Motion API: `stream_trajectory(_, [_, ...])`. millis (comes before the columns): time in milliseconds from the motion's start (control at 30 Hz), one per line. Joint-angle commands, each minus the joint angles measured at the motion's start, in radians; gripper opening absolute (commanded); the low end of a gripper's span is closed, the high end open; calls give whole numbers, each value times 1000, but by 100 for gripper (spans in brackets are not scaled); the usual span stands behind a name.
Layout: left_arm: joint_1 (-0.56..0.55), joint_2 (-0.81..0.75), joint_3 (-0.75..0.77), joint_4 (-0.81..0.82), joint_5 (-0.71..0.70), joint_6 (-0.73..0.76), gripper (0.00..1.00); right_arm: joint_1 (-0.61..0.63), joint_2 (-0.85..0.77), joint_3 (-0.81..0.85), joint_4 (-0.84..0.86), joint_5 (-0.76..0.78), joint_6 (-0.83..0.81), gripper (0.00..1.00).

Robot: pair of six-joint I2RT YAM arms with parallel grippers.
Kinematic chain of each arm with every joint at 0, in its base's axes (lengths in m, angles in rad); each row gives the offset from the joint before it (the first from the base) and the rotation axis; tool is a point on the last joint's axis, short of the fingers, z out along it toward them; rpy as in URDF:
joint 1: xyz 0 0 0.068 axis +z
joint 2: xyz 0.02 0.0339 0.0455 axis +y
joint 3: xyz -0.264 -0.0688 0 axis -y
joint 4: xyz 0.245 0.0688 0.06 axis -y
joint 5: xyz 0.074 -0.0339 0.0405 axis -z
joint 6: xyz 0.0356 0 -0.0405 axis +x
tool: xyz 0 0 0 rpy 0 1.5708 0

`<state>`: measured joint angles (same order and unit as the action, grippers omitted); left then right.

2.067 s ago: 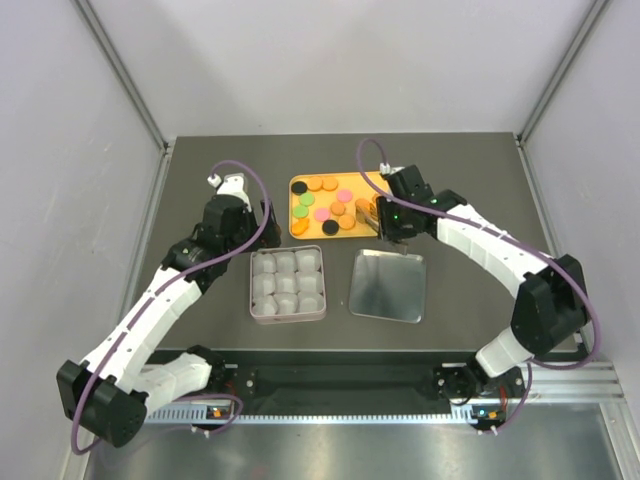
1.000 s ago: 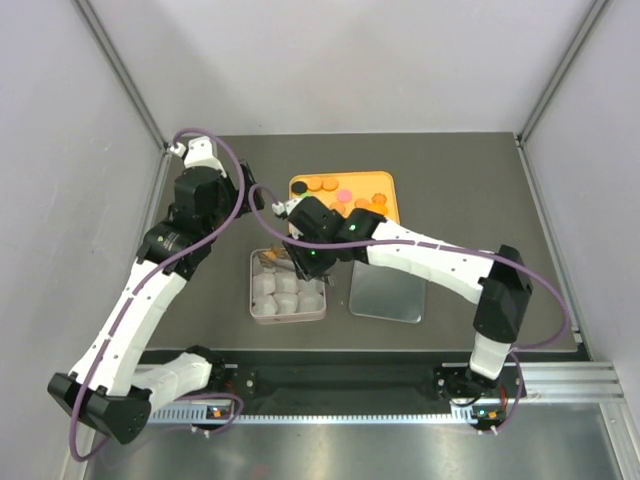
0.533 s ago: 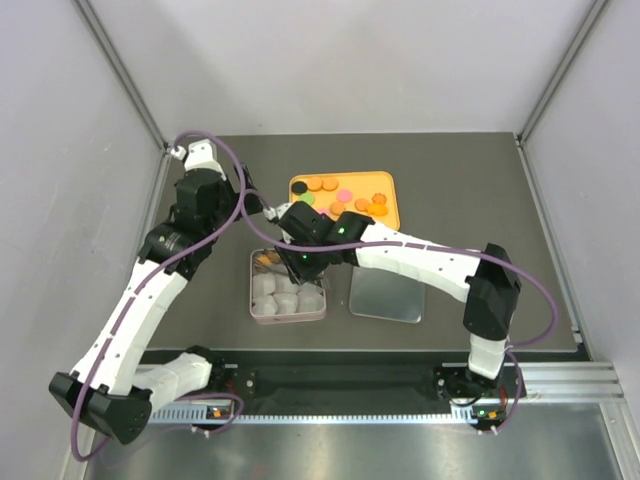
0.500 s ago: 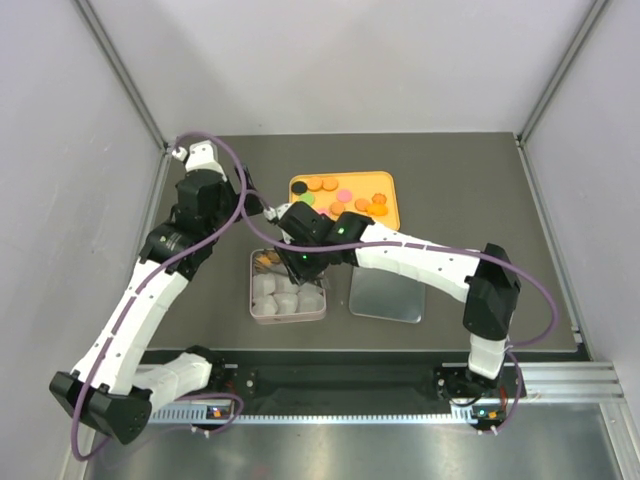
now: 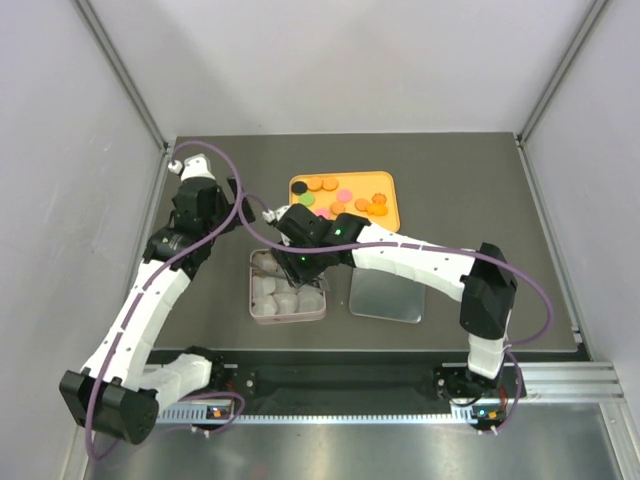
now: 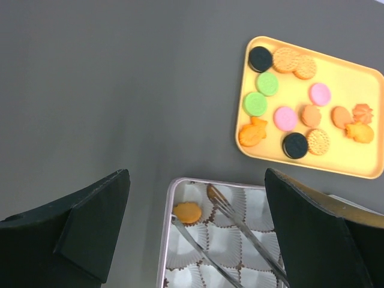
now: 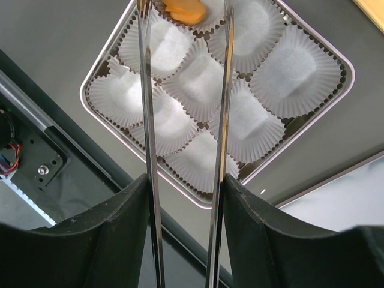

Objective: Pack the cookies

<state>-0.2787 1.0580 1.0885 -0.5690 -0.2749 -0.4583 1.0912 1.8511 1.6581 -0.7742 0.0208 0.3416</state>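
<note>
Several cookies [image 6: 285, 118] lie on the orange tray [image 6: 360, 171]: orange, pink, green, black and brown discs. One orange cookie [image 6: 188, 212] rests in the far-left corner cup of the square tin [image 5: 254, 300]; this orange cookie [image 7: 186, 11] sits between the spread tips of metal tongs [image 7: 147, 120]. My right gripper [image 7: 185, 180] is half open around the tongs' two arms, above the tin. My left gripper [image 6: 197, 180] hangs open and empty, above the table left of the tray.
The tin's flat metal lid [image 5: 388, 293] lies right of the tin, under my right arm. White paper cups [image 7: 198, 81] fill the tin. The table's near rail [image 7: 36, 162] runs on the near side of the tin.
My right arm swung from the tray to over the tin with the tongs. The tongs have spread, and the orange cookie lies in the corner cup. The left arm drew back to the left.
</note>
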Motion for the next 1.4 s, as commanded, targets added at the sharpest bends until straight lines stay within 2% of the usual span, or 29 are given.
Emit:
stream_trajectory(0, [59, -24, -24, 26, 58, -29, 99, 12, -39, 52, 46, 25, 7, 50])
stream_trajectory(400, [162, -21, -183, 86, 224, -115, 99, -65, -205, -55, 46, 54, 14, 48])
stream_trajectory(767, [164, -29, -367, 136, 315, -230, 98, -315, -349, -234, 38, 65, -33, 48])
stream_trajectory(1033, [164, -23, -438, 179, 396, -283, 97, -450, -313, -282, 104, 42, -72, 48])
stream_trajectory(1367, [162, -18, -493, 227, 468, -309, 97, -464, -224, -264, 130, 47, -75, 48])
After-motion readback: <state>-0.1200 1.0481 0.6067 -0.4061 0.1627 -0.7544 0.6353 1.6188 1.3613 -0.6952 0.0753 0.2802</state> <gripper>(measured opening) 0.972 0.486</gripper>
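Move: The waffle cookie my tongs go for lies roughly 17 cm ahead of my right hand, 12 cm to its right and 14 cm below. A black cookie sits 4 cm to the left of it, a round orange one 4 cm beyond it; the steel tray is about 22 cm to my right hand's right, level with it. From my left hand, the delivered fish cookie is some 3 cm back, 4 cm right and 23 cm down; the cookie box's middle is about 8 cm back, 10 cm right. I lift the open tongs out of the box with my right hand, arc right and forward about 20 cm to the orange cookies mid-tray, rising then sinking again, turning some 25 degrees clockwise, grip on the tongs kept. Meanwhile my open left hand drops about 16 cm and eases back to the box's far left corner, tipping down and rolling its left side lower. ##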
